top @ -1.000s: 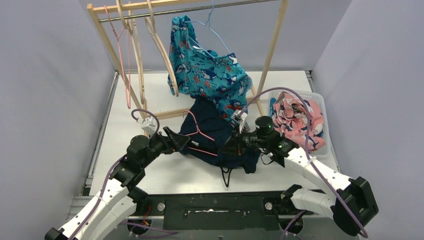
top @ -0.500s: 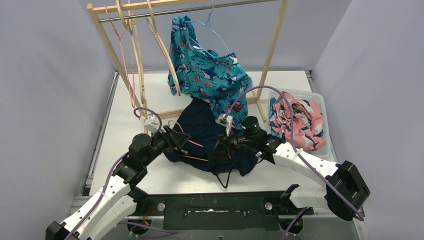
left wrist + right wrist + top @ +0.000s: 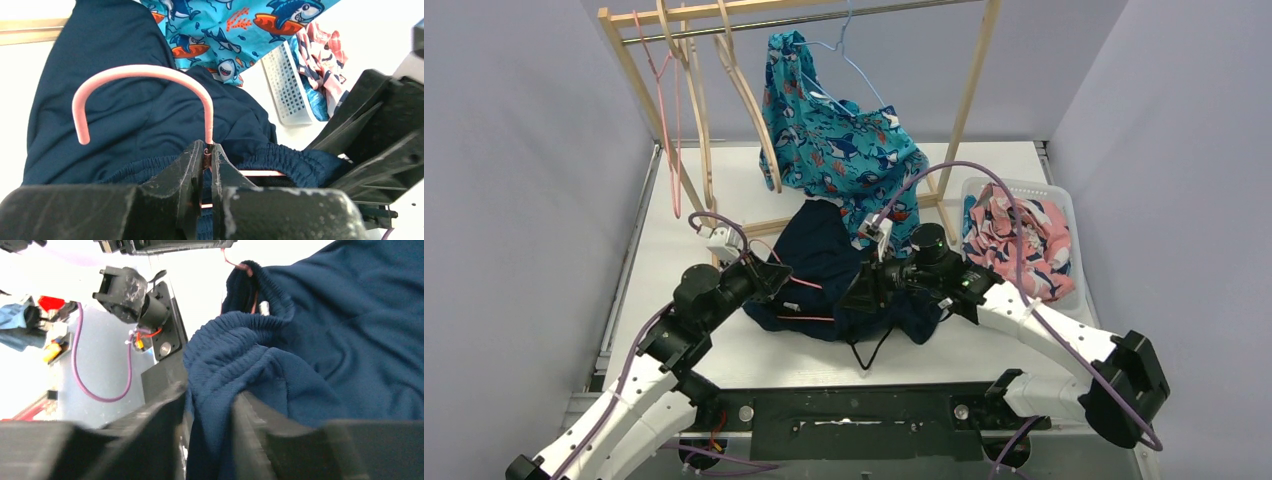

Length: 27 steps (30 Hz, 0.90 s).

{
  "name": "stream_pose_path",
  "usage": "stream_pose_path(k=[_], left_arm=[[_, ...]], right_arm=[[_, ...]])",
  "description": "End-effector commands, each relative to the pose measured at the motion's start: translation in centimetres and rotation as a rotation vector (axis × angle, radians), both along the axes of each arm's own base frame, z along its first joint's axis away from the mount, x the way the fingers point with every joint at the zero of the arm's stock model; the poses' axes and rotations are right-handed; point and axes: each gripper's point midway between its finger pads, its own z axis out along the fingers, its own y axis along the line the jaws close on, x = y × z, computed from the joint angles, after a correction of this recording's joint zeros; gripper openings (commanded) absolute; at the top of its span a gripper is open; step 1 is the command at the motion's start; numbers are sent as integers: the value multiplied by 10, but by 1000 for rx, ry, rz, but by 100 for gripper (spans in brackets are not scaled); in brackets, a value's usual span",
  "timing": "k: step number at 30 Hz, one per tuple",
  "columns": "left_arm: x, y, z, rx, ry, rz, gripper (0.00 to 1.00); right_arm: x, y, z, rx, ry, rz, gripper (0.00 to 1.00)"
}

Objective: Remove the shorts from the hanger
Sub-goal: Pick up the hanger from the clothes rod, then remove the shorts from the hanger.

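The dark navy shorts (image 3: 824, 262) lie bunched on the table with a pink wire hanger (image 3: 802, 285) threaded through the waistband. My left gripper (image 3: 776, 285) is shut on the hanger's neck (image 3: 207, 147), just below its hook (image 3: 145, 71), with the navy shorts (image 3: 125, 110) behind. My right gripper (image 3: 856, 295) is at the shorts' right side. Its jaws (image 3: 207, 405) stand apart, with a fold of the navy waistband (image 3: 235, 355) hanging between them. Teal shark-print shorts (image 3: 839, 140) hang from a blue hanger (image 3: 854, 65) on the rail.
The wooden rack (image 3: 969, 90) stands across the back of the table, with bare wooden hangers (image 3: 749, 95) and a pink one (image 3: 669, 110) at its left. A white basket (image 3: 1064, 200) at the right holds pink floral shorts (image 3: 1019, 240).
My left gripper has closed on the pink hanger's neck. My right gripper's jaws have parted around the waistband, and it has shifted left with the navy shorts.
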Motion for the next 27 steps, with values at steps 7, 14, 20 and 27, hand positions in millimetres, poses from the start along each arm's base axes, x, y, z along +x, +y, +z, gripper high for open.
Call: stream_pose_path(k=[7,14,20,27], left_arm=[[-9,19,62,-5,-45,68,0],[-5,31,49,108,14,117,0],[-9,38,44,152,23,129,0],[-12,39,37,179,48,117,0]], right_arm=[[7,8,79,29,-325,-124,60],[17,27,48,-299,-489,-195,62],[27,30,49,-315,-516,-255,59],[29,45,55,-260,-502,-273,62]])
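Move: The left fingers already pinch the pink hanger by its neck; the hanger's body hangs about 4 cm to their right, 5 cm back and 3 cm lower. The right fingers, already parting, are at the right end of the dark shorts' waistband, which lies some 12 cm right of the left hand, 5 cm back and 3 cm below. The low hem of the hanging shark-print shorts is roughly 13 cm ahead of the right hand, 8 cm right and 5 cm below. Letting go of the dark waistband as they open to nearly two thirds, the right fingers rise about 6 cm, swing left, then sink back over the waistband near the hanger's right end, ending slightly left and forward, rolled and tipped further down. The left hand keeps its pinch on the hanger's neck and carries it some 4 cm left, lifting and lowering on the way while the wrist turns. ##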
